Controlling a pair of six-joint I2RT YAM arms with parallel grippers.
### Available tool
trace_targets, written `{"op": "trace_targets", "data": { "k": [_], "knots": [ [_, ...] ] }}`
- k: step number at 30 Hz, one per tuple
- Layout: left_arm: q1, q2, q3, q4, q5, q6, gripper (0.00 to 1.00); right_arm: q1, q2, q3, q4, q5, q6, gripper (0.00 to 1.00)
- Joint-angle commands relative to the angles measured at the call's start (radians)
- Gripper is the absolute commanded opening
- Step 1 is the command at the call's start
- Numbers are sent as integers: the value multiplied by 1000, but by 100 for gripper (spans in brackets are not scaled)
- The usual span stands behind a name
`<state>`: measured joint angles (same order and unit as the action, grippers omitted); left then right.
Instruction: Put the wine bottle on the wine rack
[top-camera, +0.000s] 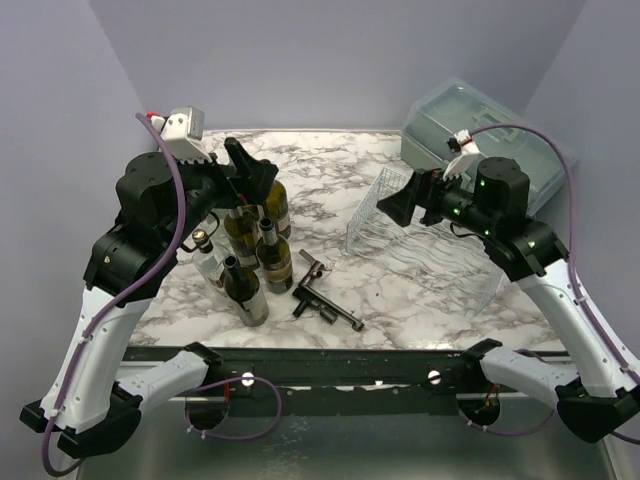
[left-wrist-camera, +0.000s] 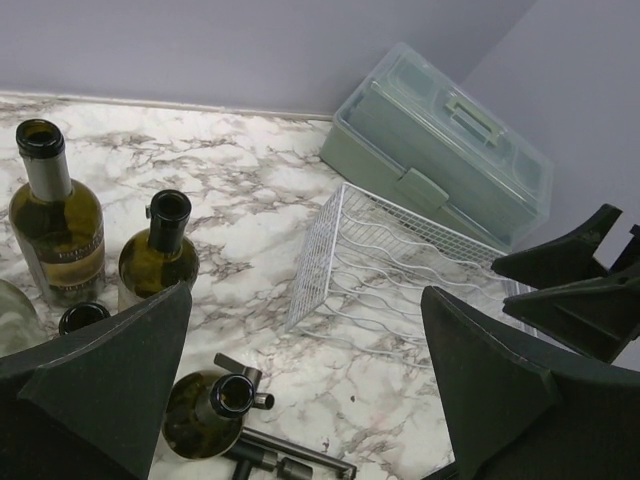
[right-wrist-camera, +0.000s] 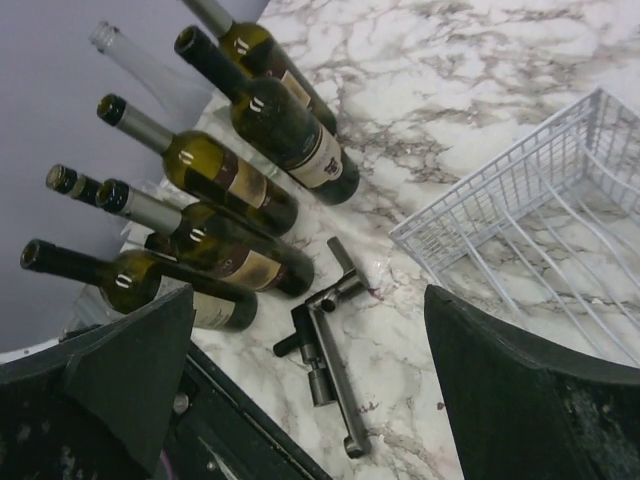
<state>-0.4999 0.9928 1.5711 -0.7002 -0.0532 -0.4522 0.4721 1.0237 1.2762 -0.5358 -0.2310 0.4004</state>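
Several wine bottles (top-camera: 272, 255) stand upright in a cluster on the left of the marble table; the nearest is a dark one (top-camera: 243, 290). In the right wrist view the bottles (right-wrist-camera: 285, 125) fill the upper left. The white wire wine rack (top-camera: 420, 245) lies right of centre with no bottle in it, and shows too as the rack (left-wrist-camera: 400, 270) and rack (right-wrist-camera: 540, 220). My left gripper (top-camera: 250, 168) hovers open above the bottles, one open bottle mouth (left-wrist-camera: 230, 393) below its left finger (left-wrist-camera: 110, 380). My right gripper (top-camera: 395, 207) hangs open above the rack's left end.
A dark metal lever tool (top-camera: 325, 295) lies on the table between bottles and rack. A translucent grey-green lidded box (top-camera: 480, 135) sits at the back right behind the rack. A black rail (top-camera: 330, 365) runs along the near edge.
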Motion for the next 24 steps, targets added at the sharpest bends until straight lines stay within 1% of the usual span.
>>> {"op": "trace_targets", "data": {
  "k": [1,4,8,13,18,21,24],
  "knots": [
    [-5,-31,-14,-41,-9,-5,99,20,16,-68,88,-178,18,100],
    [-5,-36,-16,-53,-10,-8,99,95,50,-83,96,-152,9,100],
    [-6,-30,-19,-69,1,-8,99,274,109,-97,118,3,1,100],
    [-5,-22,-22,-82,20,-11,99,433,210,-124,195,143,15,100],
    [-5,-19,-14,-97,51,-35,99,497,284,-148,279,195,24,100],
    [-5,-6,4,-125,118,-39,99,516,310,-152,313,213,22,100],
    [-5,3,5,-168,122,-46,99,523,338,-150,335,218,21,100]
  ]
}}
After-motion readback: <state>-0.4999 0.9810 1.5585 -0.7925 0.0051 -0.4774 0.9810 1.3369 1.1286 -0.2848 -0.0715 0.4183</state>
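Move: The wine bottle that the right hand heads for, the one at the group's right edge, stands about 26 cm to its left, 3 cm nearer the base and some 20 cm lower. The front bottle is about 33 cm left and 9 cm back; the rear bottle is 26 cm left and 10 cm ahead. The metal tool lies roughly 15 cm left, 6 cm back and 34 cm down. From the left hand, the aimed-at bottle is about 5 cm back, 2 cm right and 30 cm below. Sweep the open right gripper about 16 cm left and 13 cm down, drawing it back some 6 cm, so that it comes in over the metal tool towards the right-hand wine bottle; let the leftward run ease off near the end. Turn the wrist some 20 degrees counter-clockwise on the way, fingers wide. Sink the open left hand slightly, tipping it down a little. ##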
